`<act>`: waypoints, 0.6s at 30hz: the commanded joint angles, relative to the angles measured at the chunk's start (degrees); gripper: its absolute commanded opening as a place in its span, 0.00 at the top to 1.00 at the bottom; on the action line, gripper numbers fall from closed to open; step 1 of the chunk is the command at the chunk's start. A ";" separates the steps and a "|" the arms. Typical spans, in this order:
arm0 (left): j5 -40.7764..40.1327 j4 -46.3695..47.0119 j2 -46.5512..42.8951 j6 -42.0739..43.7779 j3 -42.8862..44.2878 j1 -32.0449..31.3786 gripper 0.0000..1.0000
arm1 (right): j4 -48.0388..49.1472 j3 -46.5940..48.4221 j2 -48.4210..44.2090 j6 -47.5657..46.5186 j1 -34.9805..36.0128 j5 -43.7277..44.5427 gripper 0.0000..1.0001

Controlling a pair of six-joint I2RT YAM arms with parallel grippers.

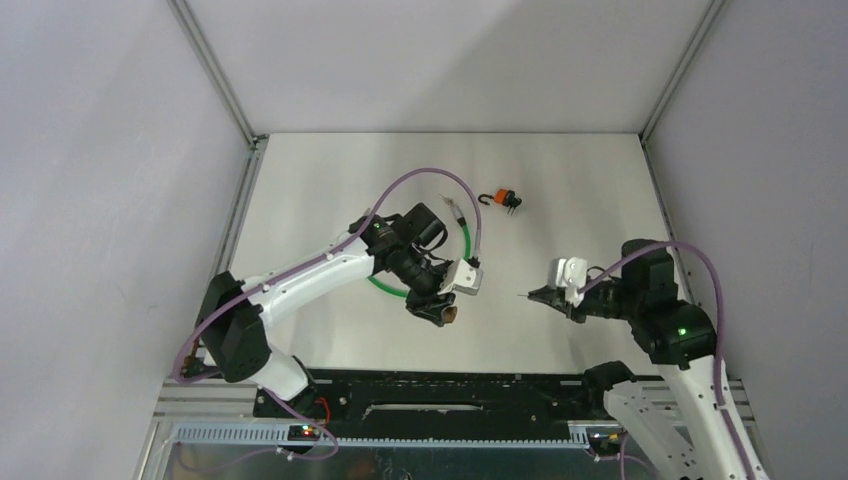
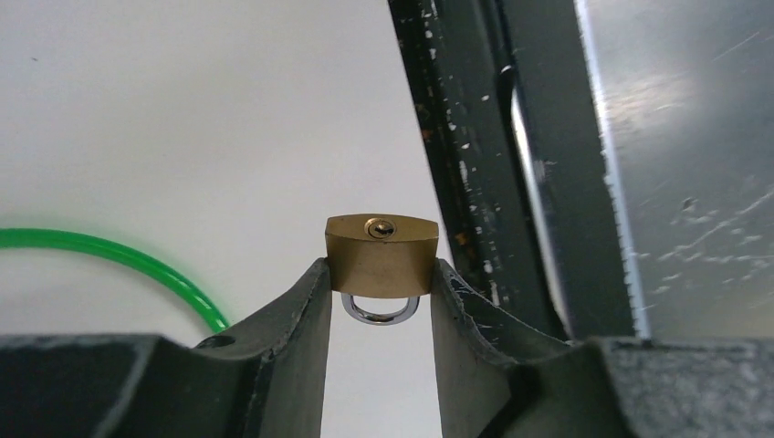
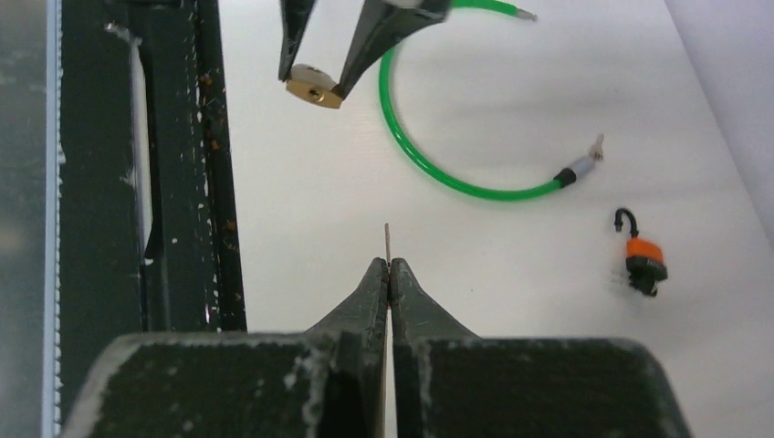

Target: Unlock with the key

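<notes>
A small brass padlock (image 2: 381, 255) is clamped between my left gripper's (image 2: 380, 274) fingers, its keyhole (image 2: 380, 228) facing away from the wrist and its steel shackle (image 2: 381, 310) pointing back toward it. From above, the padlock (image 1: 450, 312) hangs over the table's near middle. My right gripper (image 3: 389, 265) is shut on the key (image 3: 388, 242), whose thin blade sticks out past the fingertips, edge-on. In the right wrist view the padlock (image 3: 313, 87) shows ahead and to the left of the blade, well apart. Seen from overhead, the key tip (image 1: 524, 295) points left toward the lock.
A green cable loop (image 3: 438, 169) lies on the table behind the left arm. An orange and black lock (image 1: 505, 199) rests further back. The dark metal rail (image 1: 450, 390) runs along the table's near edge.
</notes>
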 commanded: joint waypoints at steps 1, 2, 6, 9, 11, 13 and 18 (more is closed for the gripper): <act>8.27 -2.14 -2.02 -7.22 4.00 2.07 1.00 | 2.79 2.02 0.17 -5.74 10.08 11.46 1.00; 8.63 -2.43 -1.55 -7.45 4.58 2.39 1.00 | 3.42 2.01 0.66 -6.66 12.32 12.29 1.00; 8.14 -7.44 2.36 -5.92 8.47 2.60 1.00 | 6.83 1.94 2.86 -9.12 22.35 17.87 1.00; 8.22 -11.45 5.46 -4.85 11.22 2.62 1.00 | 9.17 1.78 4.87 -11.53 29.10 23.00 1.00; 8.73 -13.03 6.85 -4.47 12.51 2.52 1.00 | 12.07 0.80 5.58 -12.57 32.60 25.05 1.00; 8.99 -13.63 7.40 -4.20 13.06 2.37 1.00 | 14.65 0.12 6.30 -13.07 35.85 26.04 1.00; 9.52 -13.35 7.40 -5.18 13.18 1.82 1.00 | 16.74 0.00 9.48 -14.13 43.57 29.72 1.00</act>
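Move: The right hand holds the key out to its left; the brass padlock, clamped in the left hand with its keyhole showing, is about 15 cm left of the right hand, 1 cm back and 10 cm below. From the left hand the key lies about 13 cm right, 1 cm ahead and 9 cm up. On the table, some 24 cm below the right hand, are the green cable's near bend (9 ahead, 24 left), its grey end (30 ahead, 15 left) and the orange padlock (33 ahead, 3 left). Leftward, about 8 cm and slightly back, the right hand carries the gripped key towards the brass padlock, rolling roughly 30 degrees counter-clockwise as seen from behind the hand, its fingers swinging round to point nearly straight left. The left hand keeps its hold, rising some 2 cm and sinking half of that again while its fingertips swing about 10 degrees towards the base. ##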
